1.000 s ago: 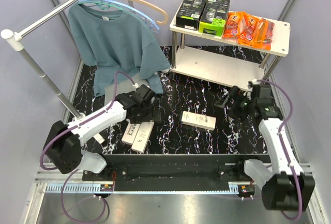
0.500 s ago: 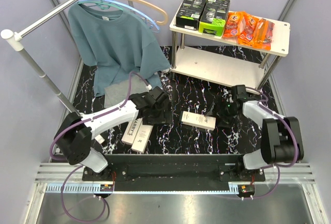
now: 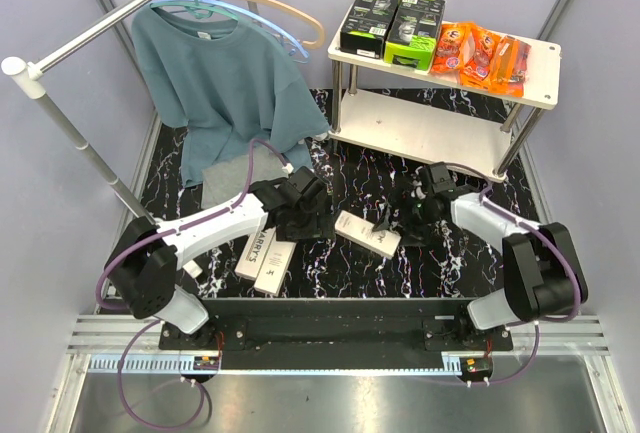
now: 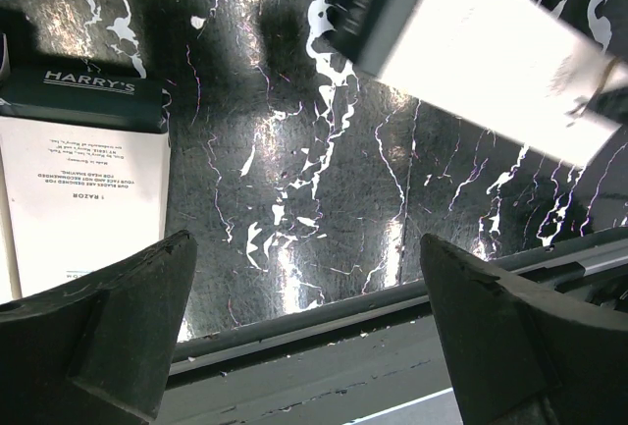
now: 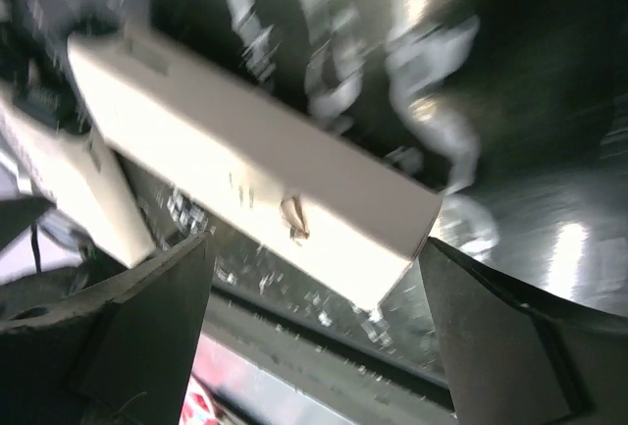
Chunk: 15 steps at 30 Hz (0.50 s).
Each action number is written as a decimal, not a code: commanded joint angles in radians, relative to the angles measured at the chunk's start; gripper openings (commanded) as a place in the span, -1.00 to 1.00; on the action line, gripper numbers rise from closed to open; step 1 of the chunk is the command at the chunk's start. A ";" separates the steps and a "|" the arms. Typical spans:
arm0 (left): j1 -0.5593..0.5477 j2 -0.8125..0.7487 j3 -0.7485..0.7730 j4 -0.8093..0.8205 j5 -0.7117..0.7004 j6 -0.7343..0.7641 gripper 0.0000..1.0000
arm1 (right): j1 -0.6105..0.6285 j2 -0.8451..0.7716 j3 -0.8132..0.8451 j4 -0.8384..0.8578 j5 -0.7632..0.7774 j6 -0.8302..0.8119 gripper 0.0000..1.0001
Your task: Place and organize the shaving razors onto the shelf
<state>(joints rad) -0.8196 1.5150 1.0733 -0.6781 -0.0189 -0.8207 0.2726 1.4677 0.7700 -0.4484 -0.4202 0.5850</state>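
Observation:
The shelf (image 3: 420, 129) stands at the back right; two black-and-green razor boxes (image 3: 392, 21) and orange razor packs (image 3: 480, 54) lie on its top board. One white razor box (image 3: 366, 234) lies tilted on the black mat. My right gripper (image 3: 399, 221) is open at its right end, and in the right wrist view the box end (image 5: 245, 165) reaches in between the spread fingers of that gripper (image 5: 316, 244). Two more white HARRY'S boxes (image 3: 265, 259) lie side by side at the left. My left gripper (image 3: 304, 219) hangs open and empty between them and the tilted box, also in its wrist view (image 4: 306, 248).
A metal clothes rail (image 3: 90, 38) with a teal shirt (image 3: 222, 83) and hangers fills the back left. A folded grey cloth (image 3: 224, 182) lies below the shirt. The table's front rail (image 4: 324, 322) runs just under the left fingers.
The right gripper swung down and left to the white box's right end, and the box turned and slid left. The left gripper moved right, then held still.

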 commanded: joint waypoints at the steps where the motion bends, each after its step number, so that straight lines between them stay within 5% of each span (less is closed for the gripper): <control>1: -0.003 -0.036 0.030 0.025 -0.003 -0.005 0.98 | 0.102 -0.070 -0.012 -0.022 -0.032 0.071 0.86; 6: -0.001 -0.042 0.025 0.020 -0.009 -0.005 0.98 | 0.210 -0.092 -0.003 -0.035 -0.017 0.105 0.86; 15: -0.001 -0.056 0.013 0.011 -0.019 0.002 0.98 | 0.278 -0.107 0.124 -0.171 0.247 -0.031 0.94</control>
<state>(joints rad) -0.8196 1.5051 1.0733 -0.6800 -0.0208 -0.8204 0.5350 1.4025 0.8089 -0.5697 -0.3237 0.6346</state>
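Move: The box to be shifted, a white Harry's razor box, lies askew with its centre about 7 cm left of the right hand and roughly 1 cm ahead, some 2 cm lower; its near right end is at the fingers. The closer of the two other Harry's boxes is about 29 cm left and 8 cm back; the lower shelf board's middle is some 25 cm ahead and 5 cm right. From the left hand the razor box is about 11 cm right, 2 cm ahead, 6 cm below. Already against the razor box's near right end, the right hand's open right-side finger pushes that end back towards the table's front edge and left towards the left hand, travelling about 5 cm each way, swiftly at first. It rises a centimetre or so, turns some 10 degrees counter-clockwise, and eases to a halt with the fingers still wide open. ##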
